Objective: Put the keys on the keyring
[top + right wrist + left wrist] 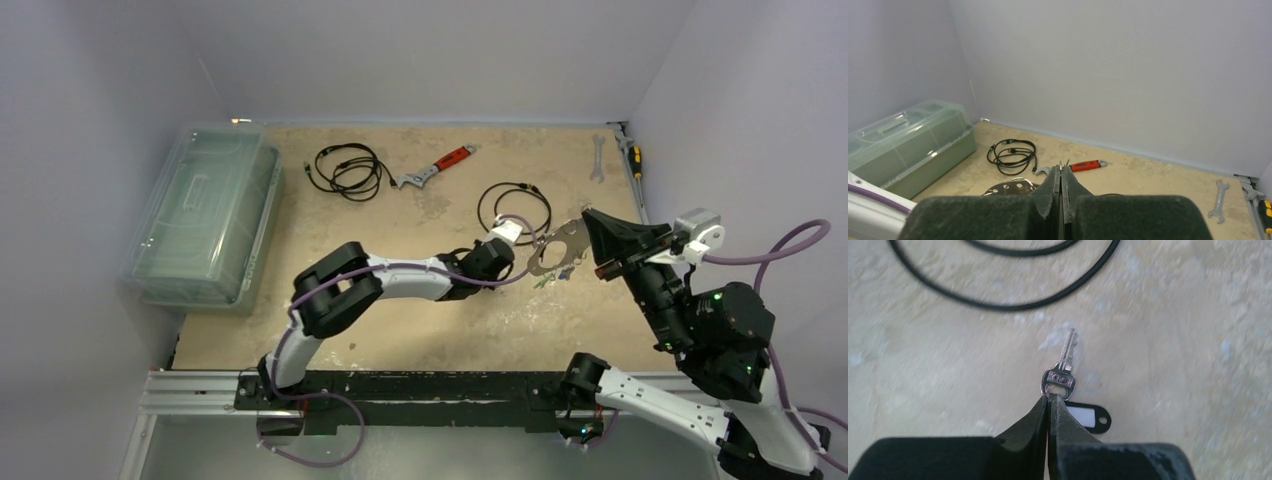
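Note:
In the left wrist view my left gripper (1049, 397) is shut on the head end of a silver key (1062, 371). A black tag with a white label (1089, 417) lies just under the key. From above, the left gripper (520, 262) sits mid-table beside the grey keyring (558, 250). My right gripper (590, 240) holds the keyring from the right. Small green and blue keys (548, 280) show just below it. In the right wrist view the right gripper (1061, 170) is shut with thin metal ends poking out at its tips. The keyring's shiny holed part (1008, 188) shows to their lower left.
A clear lidded plastic box (205, 215) stands at the left edge. Two black coiled cables (345, 170) (515, 205) and a red-handled adjustable wrench (440, 168) lie behind the grippers. A small spanner (597, 158) and a yellow-black screwdriver (635, 160) lie at the back right by the wall.

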Tool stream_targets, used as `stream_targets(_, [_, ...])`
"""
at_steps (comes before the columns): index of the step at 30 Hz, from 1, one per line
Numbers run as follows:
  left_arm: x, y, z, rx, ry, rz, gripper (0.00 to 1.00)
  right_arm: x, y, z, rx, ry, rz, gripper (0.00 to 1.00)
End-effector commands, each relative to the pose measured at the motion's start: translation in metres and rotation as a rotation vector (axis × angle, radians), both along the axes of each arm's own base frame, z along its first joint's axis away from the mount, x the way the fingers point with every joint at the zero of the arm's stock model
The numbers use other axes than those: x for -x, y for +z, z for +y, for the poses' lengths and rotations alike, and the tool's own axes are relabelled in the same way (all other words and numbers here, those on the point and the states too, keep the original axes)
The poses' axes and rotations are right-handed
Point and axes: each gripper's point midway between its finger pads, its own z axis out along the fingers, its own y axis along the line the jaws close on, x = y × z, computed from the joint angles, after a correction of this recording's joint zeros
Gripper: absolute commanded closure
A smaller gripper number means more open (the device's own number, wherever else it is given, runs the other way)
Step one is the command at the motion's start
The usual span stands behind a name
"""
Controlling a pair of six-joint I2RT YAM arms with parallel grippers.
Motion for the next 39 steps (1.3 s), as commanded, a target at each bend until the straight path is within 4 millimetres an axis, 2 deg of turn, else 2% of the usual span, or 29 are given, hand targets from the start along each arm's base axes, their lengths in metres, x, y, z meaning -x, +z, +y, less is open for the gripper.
stream_targets(1, [0.021, 0.028, 0.038, 0.046, -0.012, -0.023, 1.00, 0.000, 0.009, 0.015, -0.061, 0.051, -0.027, 1.00])
stream_targets(3, [0.035, 0.030, 0.062, 0.049, -0.009, -0.010, 1.00, -0.003, 0.000, 0.026, -0.054, 0.072, -0.008, 1.00])
stream_targets(4, [0.044, 0.022, 0.079, 0.032, -0.006, 0.007, 1.00, -0.005, -0.006, 0.032, -0.053, 0.086, 0.005, 1.00])
stream_targets(8, [0.066, 0.023, 0.125, -0.007, 0.008, 0.026, 1.00, -0.006, -0.031, 0.052, -0.046, 0.143, 0.063, 1.00])
stream_targets(12, [0.080, 0.025, 0.169, -0.059, 0.043, 0.029, 1.00, -0.008, -0.070, 0.070, 0.005, 0.188, 0.150, 1.00])
stream_targets(17, [0.091, 0.025, 0.201, -0.069, 0.073, 0.052, 0.92, -0.008, -0.122, 0.100, 0.094, 0.269, 0.278, 1.00])
stream_targets(19, [0.093, 0.024, 0.211, -0.072, 0.096, 0.063, 0.87, -0.008, -0.142, 0.112, 0.130, 0.298, 0.341, 1.00])
stream_targets(21, [0.094, 0.024, 0.220, -0.079, 0.120, 0.072, 0.78, -0.007, -0.158, 0.122, 0.148, 0.323, 0.383, 1.00])
stream_targets(25, [0.095, 0.026, 0.239, -0.098, 0.173, 0.072, 0.62, -0.006, -0.174, 0.136, 0.159, 0.367, 0.417, 1.00])
stream_targets(28, [0.096, 0.036, 0.245, -0.079, 0.185, 0.058, 0.56, -0.008, -0.186, 0.141, 0.212, 0.371, 0.443, 1.00])
stream_targets(32, [0.095, 0.041, 0.246, -0.034, 0.202, 0.062, 0.55, -0.014, -0.205, 0.152, 0.296, 0.371, 0.481, 1.00])
stream_targets(39, [0.101, 0.024, 0.235, -0.012, 0.173, 0.117, 0.57, -0.026, -0.235, 0.180, 0.335, 0.413, 0.478, 1.00])
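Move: Roughly 21 cm to the left hand's left, 8 cm back and 3 cm down lies the bare patch of table its key with the black tag is going to; the black cable loop lies about 15 cm ahead and 3 cm right. From the raised right hand, still gripping the big keyring, that patch is some 27 cm left, 5 cm ahead and 45 cm below; the cable loop is about 28 cm ahead, 3 cm left. Carrying the key low across the table, the left hand sweeps some 24 cm left and 10 cm back, away from the cable loop, then rises a few centimetres as its fingers open nearly halfway and let go of the key's small ring. Meanwhile the right hand keeps the keyring pinched, sinking about 25 cm and going 16 cm left towards the same patch, with its fingers tipping down some 30 degrees and swinging counter-clockwise. ##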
